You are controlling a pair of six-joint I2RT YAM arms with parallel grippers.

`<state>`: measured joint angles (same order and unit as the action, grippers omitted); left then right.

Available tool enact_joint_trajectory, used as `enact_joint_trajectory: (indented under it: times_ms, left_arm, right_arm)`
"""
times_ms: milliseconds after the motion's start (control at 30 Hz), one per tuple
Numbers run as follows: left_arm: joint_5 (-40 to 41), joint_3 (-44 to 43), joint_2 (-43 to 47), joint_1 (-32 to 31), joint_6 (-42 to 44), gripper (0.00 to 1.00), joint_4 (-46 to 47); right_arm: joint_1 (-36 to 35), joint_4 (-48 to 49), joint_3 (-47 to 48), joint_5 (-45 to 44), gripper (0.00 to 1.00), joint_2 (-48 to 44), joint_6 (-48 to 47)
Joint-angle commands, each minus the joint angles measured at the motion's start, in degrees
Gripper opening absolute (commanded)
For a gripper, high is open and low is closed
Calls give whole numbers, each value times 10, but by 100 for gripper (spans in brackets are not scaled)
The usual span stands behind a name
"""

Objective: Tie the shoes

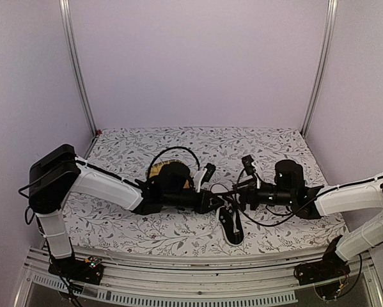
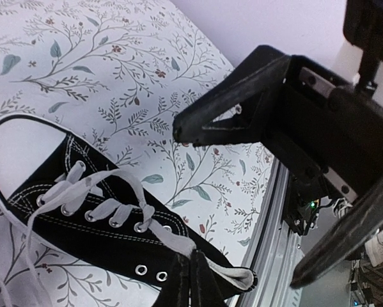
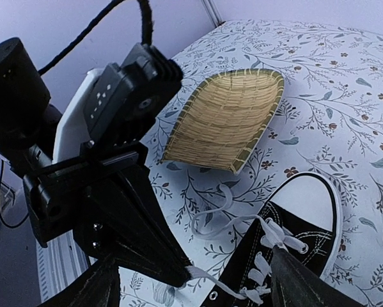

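Note:
The black shoe (image 2: 82, 220), with white laces and a white sole edge, lies on the floral tablecloth, and the top view shows the shoe (image 1: 231, 225) near the front edge. My left gripper (image 2: 190, 256) is shut on a white lace (image 2: 162, 240) that runs taut from the top eyelets. In the right wrist view the left gripper's fingers (image 3: 140, 230) pinch the lace (image 3: 207, 279) beside the shoe (image 3: 300, 240). My right gripper (image 3: 192, 256) stands open, its jaws wide on either side of the left fingers and nothing held. Both grippers meet just above the shoe, left gripper (image 1: 217, 203) and right gripper (image 1: 233, 196).
A yellow woven tray (image 3: 229, 118) lies behind the shoe, partly hidden under the left arm as the woven tray (image 1: 158, 171) in the top view. The table's metal front rail (image 2: 274, 211) runs close to the shoe's heel. Purple walls close in the table.

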<state>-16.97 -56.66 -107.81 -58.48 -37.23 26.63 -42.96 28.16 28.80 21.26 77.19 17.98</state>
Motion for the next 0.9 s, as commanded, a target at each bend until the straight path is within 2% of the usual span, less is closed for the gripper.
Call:
enact_joint_trajectory:
  times_ms: [0,433,667,867]
  left_arm:
    - [-14,-12,-16,13,-40,0,2]
    - [-23,-15,-24,23,-71,0,17]
    - [-25,-17,-24,22,-72,0,12]
    - [-28,-21,-29,22,-72,0,9]
  right_arm:
    - [-28,54,-11,-29,80,37,-59]
    - [-84,80,-5,-107,73,117,-82]
    - [-88,79,6,-175,56,130,-55]
    - [-90,86,9,-191,40,129,-41]
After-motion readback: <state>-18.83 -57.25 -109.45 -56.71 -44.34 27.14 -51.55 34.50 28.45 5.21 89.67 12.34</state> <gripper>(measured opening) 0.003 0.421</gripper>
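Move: The white lace stretch to pinch runs from the shut left fingertips to the shoe: it lies roughly 6 cm below the open right hand and 2 cm to its left, about level fore and aft. From there, the shoe's middle is about 2 cm ahead, 1 cm left and 10 cm down, and the woven tray 18 cm ahead and 25 cm left. From the left hand, that stretch is some 2 cm right and 2 cm lower. Lower the right gripper about 6.5 cm onto the lace beside the left fingertips, easing some 2 cm left and a little back, then forward again at the bottom. Tip its fingers some 10 degrees further down and bring them from wide to half open, one on each side of the lace. Keep the left gripper shut on the lace, nearly still. ##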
